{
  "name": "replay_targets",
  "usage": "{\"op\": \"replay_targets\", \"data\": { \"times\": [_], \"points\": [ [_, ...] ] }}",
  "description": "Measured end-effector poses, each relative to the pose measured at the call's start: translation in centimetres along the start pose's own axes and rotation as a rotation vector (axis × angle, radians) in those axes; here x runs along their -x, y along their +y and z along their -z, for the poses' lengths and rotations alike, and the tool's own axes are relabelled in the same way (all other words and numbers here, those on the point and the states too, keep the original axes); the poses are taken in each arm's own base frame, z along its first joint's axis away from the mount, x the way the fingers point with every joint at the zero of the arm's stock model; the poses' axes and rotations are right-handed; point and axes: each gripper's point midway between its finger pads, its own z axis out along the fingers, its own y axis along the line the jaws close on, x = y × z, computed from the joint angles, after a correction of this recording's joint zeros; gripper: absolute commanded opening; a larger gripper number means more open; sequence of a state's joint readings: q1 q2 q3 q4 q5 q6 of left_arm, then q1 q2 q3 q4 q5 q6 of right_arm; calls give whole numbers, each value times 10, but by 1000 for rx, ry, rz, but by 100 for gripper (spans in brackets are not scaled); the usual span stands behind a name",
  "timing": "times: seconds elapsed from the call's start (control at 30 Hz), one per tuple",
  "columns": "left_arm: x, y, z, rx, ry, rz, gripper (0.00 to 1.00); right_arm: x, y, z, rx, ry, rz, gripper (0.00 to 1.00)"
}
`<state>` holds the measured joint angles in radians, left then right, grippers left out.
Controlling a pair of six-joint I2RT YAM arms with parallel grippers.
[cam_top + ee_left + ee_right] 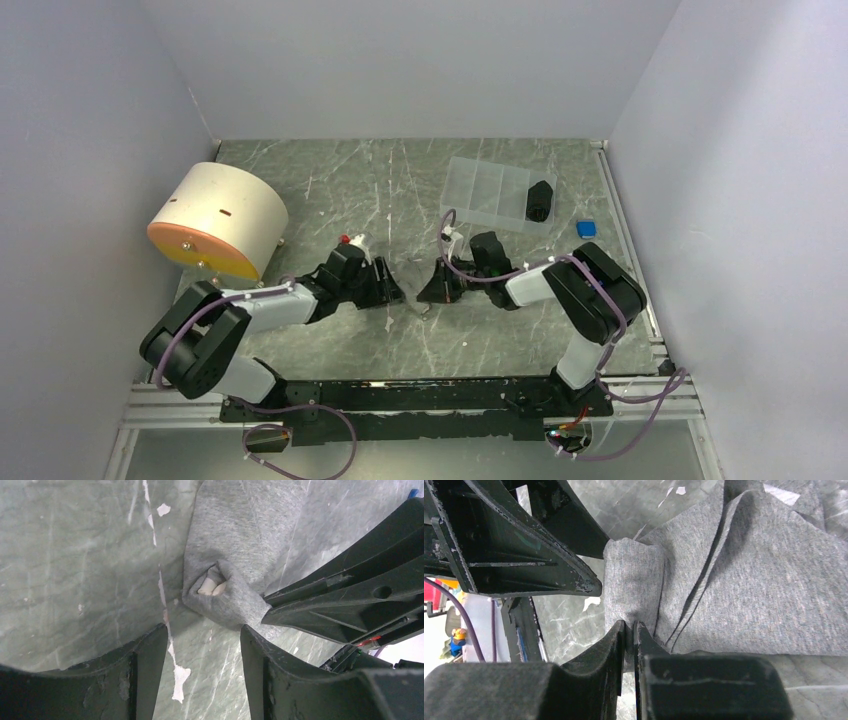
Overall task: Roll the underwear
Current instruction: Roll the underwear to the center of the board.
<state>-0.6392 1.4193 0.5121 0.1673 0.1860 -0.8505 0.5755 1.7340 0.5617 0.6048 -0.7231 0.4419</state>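
Note:
The underwear (749, 580) is grey knit cloth lying on the marble table, with one end rolled into a small tight bundle (225, 600). My right gripper (629, 625) is shut on the lower edge of that bundle (631, 585). My left gripper (202, 630) stands open just short of the bundle, with only bare table between its fingers. In the top view the left gripper (395, 295) and right gripper (430, 292) face each other tip to tip at the table's middle, and the cloth is hard to make out there.
A cream drum with an orange face (218, 220) lies at the back left. A clear compartment box (485, 190) holding a black object (540, 200) sits at the back right, with a small blue thing (586, 229) beside it. White walls enclose the table.

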Motion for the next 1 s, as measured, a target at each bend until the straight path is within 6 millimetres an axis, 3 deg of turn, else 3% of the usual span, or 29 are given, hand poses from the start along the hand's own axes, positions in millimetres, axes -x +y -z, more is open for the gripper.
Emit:
{"op": "replay_targets", "data": {
  "times": [0.33,0.6,0.8,1.0],
  "points": [
    [11,-11,-10,-34,-28,-6,63,0,-3,2,-18,29,-6,17],
    [10,-5,-15,-12,-22,2,46,-1,-5,4,-33,37,5,22],
    [15,-7,-26,5,-19,20,38,8,-9,11,-103,44,48,42],
    [15,-5,-27,18,-22,50,37,25,0,19,-275,24,213,49]
  ]
}}
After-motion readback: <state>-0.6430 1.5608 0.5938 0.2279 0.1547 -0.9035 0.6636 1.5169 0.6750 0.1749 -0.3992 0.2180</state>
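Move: The rolled end of the underwear lies between my hands, lying crosswise: its middle is about 2 cm ahead of my left hand, some 3 cm to its right and 1 cm lower. The unrolled strip's middle is about 5 cm beyond the roll, in line with it. From my right hand, the roll's middle is some 2 cm to the left, level fore and aft and 1 cm lower; the clear box sits about 22 cm ahead of this hand and 16 cm to its right. I reach my left hand about 3 cm forward and to the right into the roll's left end, sinking a little late in the reach, and narrow its fingers until they pinch that end. My right fingers, nearly shut at the roll's right part, stay almost in place at first. Then they open wider and come free, rising some 2 cm while going forward and slightly right, the wrist tilting about 20 degrees. ##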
